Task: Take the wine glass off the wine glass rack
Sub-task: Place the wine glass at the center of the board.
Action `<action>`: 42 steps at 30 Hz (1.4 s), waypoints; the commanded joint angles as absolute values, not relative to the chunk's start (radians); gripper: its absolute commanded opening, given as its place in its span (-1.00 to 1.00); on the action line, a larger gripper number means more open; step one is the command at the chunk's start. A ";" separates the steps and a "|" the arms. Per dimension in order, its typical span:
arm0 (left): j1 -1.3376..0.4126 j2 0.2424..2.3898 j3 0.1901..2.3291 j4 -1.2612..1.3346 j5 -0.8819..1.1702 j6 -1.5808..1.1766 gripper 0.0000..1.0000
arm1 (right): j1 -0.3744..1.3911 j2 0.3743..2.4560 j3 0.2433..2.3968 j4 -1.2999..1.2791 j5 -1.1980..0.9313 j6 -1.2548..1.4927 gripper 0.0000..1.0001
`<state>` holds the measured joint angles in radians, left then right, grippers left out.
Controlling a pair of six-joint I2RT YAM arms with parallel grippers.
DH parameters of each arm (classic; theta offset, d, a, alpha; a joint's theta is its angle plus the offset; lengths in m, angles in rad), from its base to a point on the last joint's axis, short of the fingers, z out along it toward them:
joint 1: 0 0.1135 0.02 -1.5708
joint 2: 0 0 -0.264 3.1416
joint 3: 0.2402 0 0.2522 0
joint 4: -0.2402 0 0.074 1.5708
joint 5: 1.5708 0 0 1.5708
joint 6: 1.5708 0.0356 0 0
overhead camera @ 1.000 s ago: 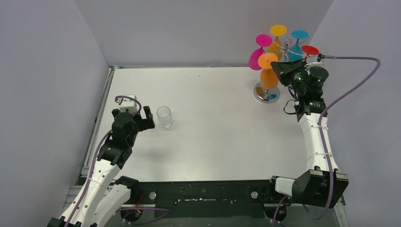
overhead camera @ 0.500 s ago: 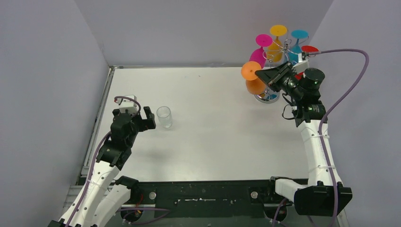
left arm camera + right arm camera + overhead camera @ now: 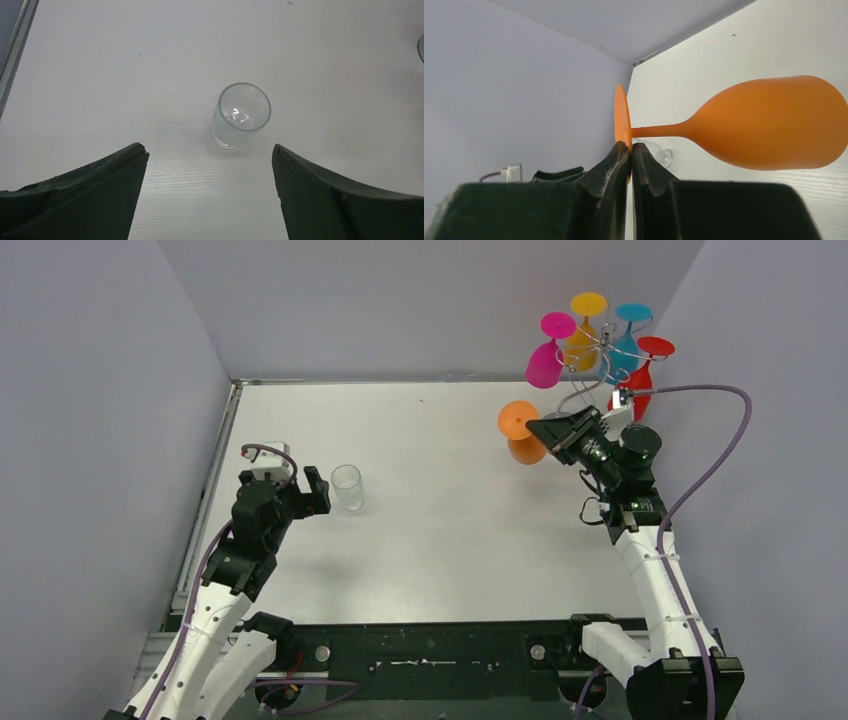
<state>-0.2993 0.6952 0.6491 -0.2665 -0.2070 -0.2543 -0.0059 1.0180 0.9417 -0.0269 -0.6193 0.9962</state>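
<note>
An orange wine glass (image 3: pixel 520 432) hangs in the air left of the wine glass rack (image 3: pixel 596 368), clear of its wire arms. My right gripper (image 3: pixel 547 427) is shut on the rim of the glass's round foot. In the right wrist view the orange wine glass (image 3: pixel 769 129) lies sideways, and the gripper (image 3: pixel 630 146) pinches the thin foot disc between its fingertips. On the rack still hang magenta, yellow, blue and red glasses. My left gripper (image 3: pixel 311 490) is open at the table's left, just beside a clear tumbler (image 3: pixel 347 487), and holds nothing.
The clear tumbler (image 3: pixel 240 114) stands upright ahead of the open left gripper (image 3: pixel 209 150). Grey walls close the table at the back and on both sides. A purple cable (image 3: pixel 715 445) loops from my right wrist toward the right wall.
My right gripper has carried the orange wine glass off the rack, leftward and toward the near edge. The left arm has not moved.
</note>
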 commanded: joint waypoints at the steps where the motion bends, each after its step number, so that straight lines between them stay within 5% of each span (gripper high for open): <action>1: -0.294 0.699 0.678 -0.249 -0.161 -0.256 0.86 | 0.099 0.990 0.899 0.140 -0.629 0.963 -1.00; 7: -0.283 0.701 0.688 -0.220 -0.011 -0.254 0.86 | 0.303 1.016 0.876 0.068 -0.613 0.764 -1.00; 19: -0.343 0.822 0.589 0.339 0.804 -0.608 0.67 | 0.509 1.121 0.830 0.184 -0.706 0.590 -1.00; 25: -0.572 0.884 0.591 0.337 0.695 -0.588 0.58 | 0.546 1.136 0.821 0.269 -0.786 0.561 -1.00; 42: -0.583 0.846 0.493 0.392 0.479 -0.621 0.44 | 0.572 1.125 0.792 0.299 -0.861 0.503 -1.00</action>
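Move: My right hand already pinches the foot of the orange wine glass, whose middle hangs about 9 cm below, 2 cm ahead and 2 cm to its left. My left gripper is some 42 cm to the right hand's left, 4 cm back and 12 cm lower; the rack stands about 20 cm ahead and 16 cm right of the right hand. From my left hand the wine glass is roughly 40 cm right, 6 cm ahead, 3 cm higher; the clear tumbler is 7 cm ahead, 7 cm right, 17 cm below. My two hands swing in to meet over the middle of the board. My right keeps its pinch on the foot and carries the glass about 17 cm left, 12 cm back and a little down, turning some 45 degrees counter-clockwise and tipping the fingers up. My left sweeps 20 cm right, then also back, turning clockwise and rolling its left side down, fingers narrowing partway, still short of gripping. ##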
